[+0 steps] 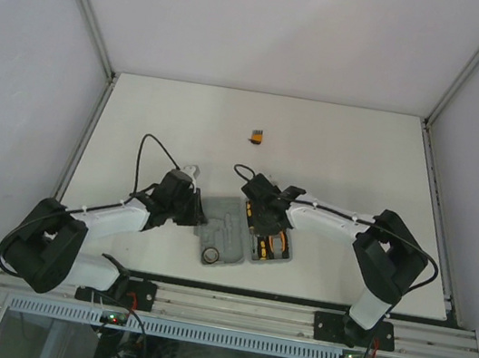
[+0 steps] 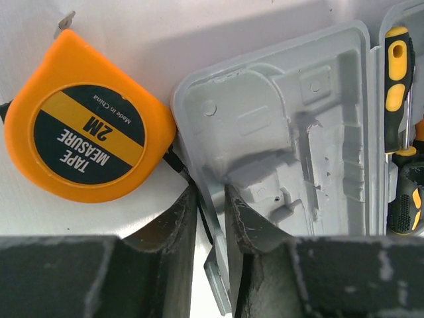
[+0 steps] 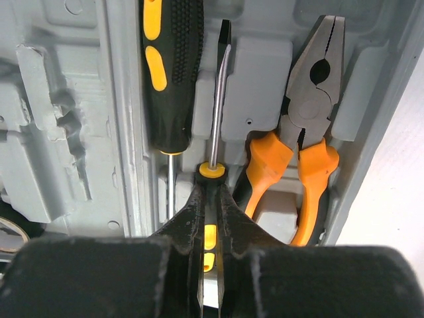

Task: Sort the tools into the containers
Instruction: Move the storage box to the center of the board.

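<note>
The grey tool case (image 1: 229, 232) lies open near the table's front. Its right half holds the orange-handled pliers (image 3: 308, 119) and two black-and-yellow screwdrivers. My right gripper (image 3: 211, 189) is shut on the handle of the screwdriver (image 3: 215, 99) lying beside the other screwdriver (image 3: 171, 66). My left gripper (image 2: 211, 192) straddles the left rim of the case's empty left half (image 2: 278, 132), jaws narrow, a thin gap still showing beside the rim. The round orange tape measure (image 2: 83, 119) rests on the table against that rim. A small black ring (image 1: 209, 255) sits in the left half.
A tiny orange-black block (image 1: 255, 133) lies alone on the white table (image 1: 362, 163) further back. The tape measure's black cord (image 2: 177, 164) runs along the outside of the case's rim by my left fingers. Grey walls bound the table on three sides.
</note>
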`<action>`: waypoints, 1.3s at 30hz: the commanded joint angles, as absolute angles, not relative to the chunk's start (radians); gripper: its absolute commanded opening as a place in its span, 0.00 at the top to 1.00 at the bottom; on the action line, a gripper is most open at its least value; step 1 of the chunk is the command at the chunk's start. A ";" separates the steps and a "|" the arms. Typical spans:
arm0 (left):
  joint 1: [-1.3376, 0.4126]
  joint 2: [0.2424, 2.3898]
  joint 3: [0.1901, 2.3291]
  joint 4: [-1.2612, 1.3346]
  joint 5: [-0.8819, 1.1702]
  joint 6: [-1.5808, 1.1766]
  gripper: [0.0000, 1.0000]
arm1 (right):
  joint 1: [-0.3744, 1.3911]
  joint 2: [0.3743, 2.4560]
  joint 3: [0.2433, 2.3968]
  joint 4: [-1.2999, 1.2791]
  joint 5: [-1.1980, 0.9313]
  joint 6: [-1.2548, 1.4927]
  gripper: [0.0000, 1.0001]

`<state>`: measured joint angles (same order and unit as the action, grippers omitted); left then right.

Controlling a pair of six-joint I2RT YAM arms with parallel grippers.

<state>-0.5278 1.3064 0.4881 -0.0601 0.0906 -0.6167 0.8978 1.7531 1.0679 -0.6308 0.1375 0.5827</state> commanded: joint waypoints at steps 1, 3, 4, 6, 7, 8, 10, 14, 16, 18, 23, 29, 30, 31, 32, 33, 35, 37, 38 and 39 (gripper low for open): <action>-0.547 1.320 0.519 -0.022 0.120 -0.605 0.73 | 0.908 1.891 0.896 -0.710 0.023 0.584 1.00; -0.547 1.312 0.517 -0.032 0.117 -0.603 0.71 | 0.885 1.844 0.896 -0.719 0.050 0.583 1.00; -0.547 1.309 0.517 -0.036 0.119 -0.602 0.70 | 0.872 1.824 0.896 -0.726 0.069 0.583 1.00; -0.547 1.299 0.520 -0.042 0.129 -0.601 0.63 | 0.844 1.790 0.897 -0.736 0.107 0.580 1.00; -0.547 1.290 0.522 -0.045 0.135 -0.599 0.60 | 0.828 1.771 0.897 -0.739 0.123 0.575 1.00; -0.547 1.281 0.524 -0.046 0.142 -0.598 0.56 | 0.811 1.760 0.897 -0.738 0.130 0.568 1.00; -0.546 1.259 0.536 -0.052 0.150 -0.599 0.50 | 0.781 1.737 0.896 -0.730 0.139 0.557 1.00; -0.547 1.202 0.569 -0.090 0.140 -0.602 0.45 | 0.739 1.695 0.896 -0.715 0.169 0.538 0.98; -0.547 1.186 0.585 -0.104 0.134 -0.604 0.45 | 0.721 1.679 0.897 -0.710 0.179 0.521 0.94; -0.547 1.183 0.599 -0.118 0.137 -0.603 0.44 | 0.706 1.660 0.897 -0.710 0.201 0.504 0.90; -0.546 1.207 0.609 -0.121 0.167 -0.599 0.46 | 0.672 1.603 0.899 -0.679 0.209 0.455 0.81; -0.547 1.248 0.608 -0.091 0.220 -0.605 0.48 | 0.653 1.523 0.940 -0.638 0.188 0.384 0.66; -0.546 1.254 0.608 -0.080 0.235 -0.607 0.47 | 0.646 1.503 0.947 -0.633 0.172 0.373 0.63; -0.547 1.260 0.607 -0.068 0.248 -0.609 0.47 | 0.641 1.478 0.954 -0.629 0.155 0.366 0.62; -0.548 1.264 0.607 -0.058 0.261 -0.613 0.46 | 0.639 1.454 0.959 -0.623 0.141 0.359 0.60; -0.549 1.268 0.609 -0.050 0.269 -0.613 0.46 | 0.638 1.426 0.964 -0.618 0.129 0.353 0.58; -0.553 1.271 0.615 -0.044 0.277 -0.613 0.46 | 0.638 1.372 0.969 -0.611 0.114 0.348 0.56; -0.556 1.272 0.619 -0.044 0.278 -0.611 0.46 | 0.643 1.324 0.967 -0.610 0.107 0.356 0.54; -0.557 1.272 0.622 -0.042 0.278 -0.611 0.46 | 0.649 1.298 0.962 -0.608 0.109 0.365 0.51; -0.559 1.275 0.625 -0.040 0.278 -0.611 0.46 | 0.654 1.266 0.954 -0.598 0.108 0.381 0.49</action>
<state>-0.5468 1.2732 0.5713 -0.0868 0.2432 -0.6117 0.6426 1.3766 0.9348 -0.6281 0.1211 0.3878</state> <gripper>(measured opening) 0.538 0.475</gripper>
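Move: The open storage box spans between the hands. Its middle lies about 11 cm to the right of the left hand and 1 cm nearer the base; its left rim is already between the left fingers. From the right hand, whose shut tips are down in the tool tray, the box's middle is some 5 cm left and 1 cm ahead, the pliers 4 cm right and 1 cm ahead, the tape roll 12 cm left and 5 cm back. The tape measure sits about 5 cm ahead and 3 cm left of the left hand. Rightward and a little forward, about 7 cm in all, the right hand drags the storage box by its tips in the tool tray, shut at first and opening from about midway, then rises some 6 cm out of the tray. The left hand opens off the left rim, lifts about 5 cm, sinks slightly and drifts rightward after the box. ##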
